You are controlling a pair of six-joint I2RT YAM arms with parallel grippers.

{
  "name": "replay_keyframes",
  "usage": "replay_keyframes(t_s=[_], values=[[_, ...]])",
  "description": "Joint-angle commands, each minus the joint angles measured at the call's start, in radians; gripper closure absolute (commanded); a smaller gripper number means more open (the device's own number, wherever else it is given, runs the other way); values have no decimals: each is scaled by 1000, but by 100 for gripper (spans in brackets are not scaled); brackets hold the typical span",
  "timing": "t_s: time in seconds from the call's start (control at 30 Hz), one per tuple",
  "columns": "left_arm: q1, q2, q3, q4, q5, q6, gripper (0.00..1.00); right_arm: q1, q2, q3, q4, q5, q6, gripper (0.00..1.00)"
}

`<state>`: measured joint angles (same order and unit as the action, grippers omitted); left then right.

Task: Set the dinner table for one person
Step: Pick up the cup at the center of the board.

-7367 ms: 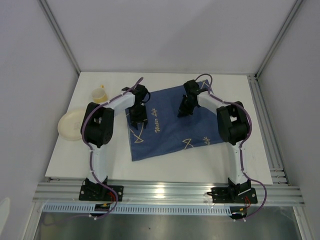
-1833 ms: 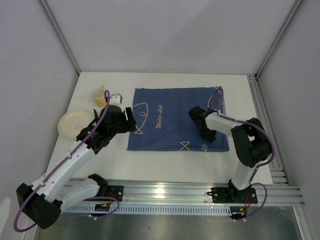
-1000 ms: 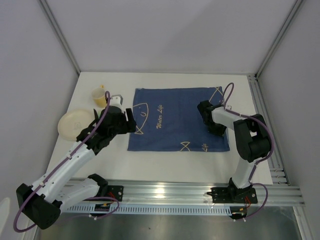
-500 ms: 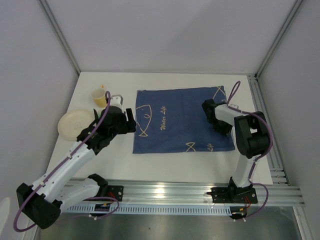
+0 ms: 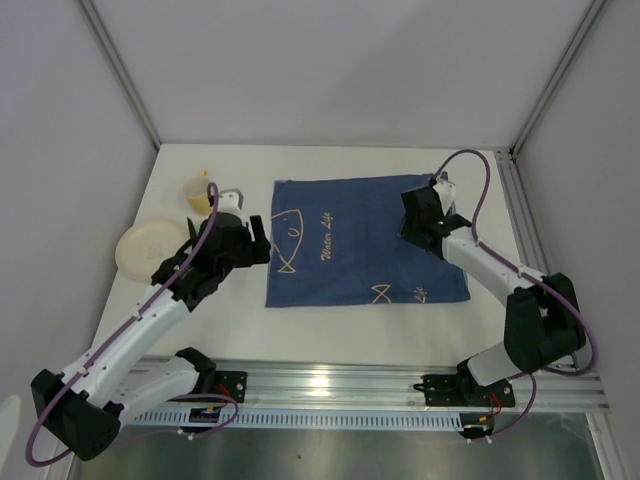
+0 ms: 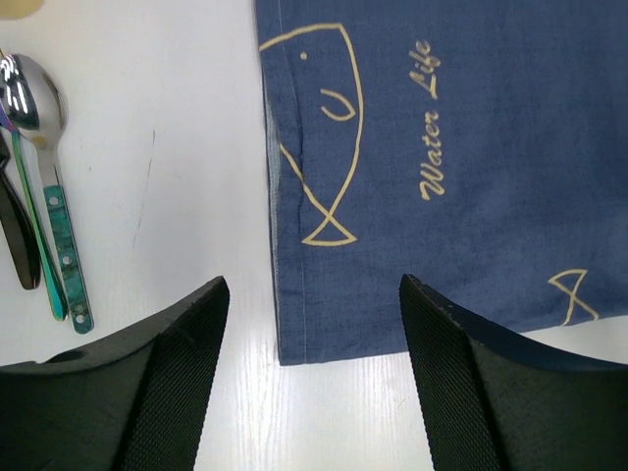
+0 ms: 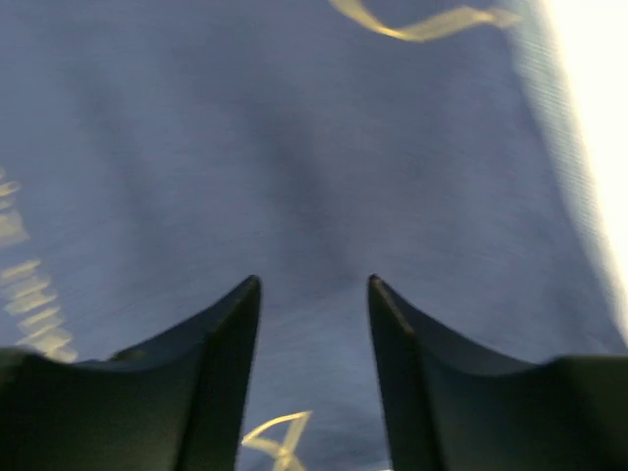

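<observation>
The dinner table (image 5: 330, 330) is a white top with a dark blue cloth (image 5: 350, 245) spread flat at its middle, printed with pale fish drawings. My left gripper (image 5: 262, 243) hovers at the cloth's left edge. In the left wrist view it (image 6: 312, 285) is open over the cloth's (image 6: 442, 147) near left corner, with nothing between the fingers. My right gripper (image 5: 412, 228) hangs over the cloth's far right part. The right wrist view shows it (image 7: 314, 282) open above the blue fabric (image 7: 294, 147), holding nothing.
A yellow cup (image 5: 197, 190) stands at the far left, and a cream plate (image 5: 145, 248) lies nearer, at the left edge. Green-handled cutlery (image 6: 54, 226) lies on the white top left of the cloth. Aluminium rails (image 5: 530, 240) run along the right side.
The cloth slid slightly right under the right gripper. That gripper then rose off it and its arm's elbow swung out toward the near right. The left gripper rose and opened wider.
</observation>
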<state>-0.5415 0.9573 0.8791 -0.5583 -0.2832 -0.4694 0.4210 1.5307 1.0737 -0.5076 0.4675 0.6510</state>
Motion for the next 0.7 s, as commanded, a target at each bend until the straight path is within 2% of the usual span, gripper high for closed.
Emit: replay_keyframes(t_s=[0.0, 0.07, 0.1, 0.13, 0.33, 0.37, 0.43, 0.5, 0.57, 0.6, 0.67], values=[[-8, -84, 0, 73, -56, 20, 24, 44, -159, -64, 297, -217, -149, 46], [-8, -106, -3, 110, -71, 46, 19, 55, -234, -83, 366, -260, -168, 34], [-8, -120, 0, 121, -83, 58, 7, 58, -248, -78, 372, -268, -177, 31], [-8, -121, 3, 142, -88, 70, 2, 59, -259, -69, 377, -274, -185, 30], [-8, -120, -8, 199, -177, 124, 1, 55, -291, -40, 371, -268, -217, 30], [-8, -115, -9, 205, -186, 124, 1, 52, -291, -50, 366, -267, -208, 37], [-8, -106, -17, 216, -209, 114, 1, 38, -297, -70, 373, -289, -174, 40], [-9, -107, -29, 233, -223, 107, 1, 33, -305, -96, 380, -309, -157, 34], [-8, -121, -49, 257, -244, 113, 1, 15, -317, -110, 380, -326, -126, 10], [-8, -130, -67, 299, -247, 121, 1, 3, -320, -116, 379, -337, -110, 1], [-8, -149, -94, 342, -258, 161, 1, -42, -331, -127, 376, -392, -73, 0]])
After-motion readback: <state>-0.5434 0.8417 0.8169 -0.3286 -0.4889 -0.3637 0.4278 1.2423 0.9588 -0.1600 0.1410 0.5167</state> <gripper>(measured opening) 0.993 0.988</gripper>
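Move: The yellow cup stands ahead and to the left of the empty left hand, about 23 cm farther out, 19 cm to its left and 14 cm below. The cutlery lies about 7 cm ahead and 17 cm left of that hand, the plate about 9 cm ahead and 30 cm left, both some 18 cm down. From the right hand, the cup is roughly 14 cm ahead, 56 cm left and 5 cm below. The left hand mainly rises, about 5 cm net with a slight dip at the end, then eases left and forward by 2 to 3 cm each, closing a little of the level gap to the cup while its fingers open from about three quarters to fully wide and tip up some 15 degrees. Already clear of the blue cloth, the right hand climbs about 12 cm and sinks back a little, swings some 6 cm left above the cloth, pitches its fingers up while turning counter-clockwise about 20 degrees, and opens from half to wide, touching nothing. ##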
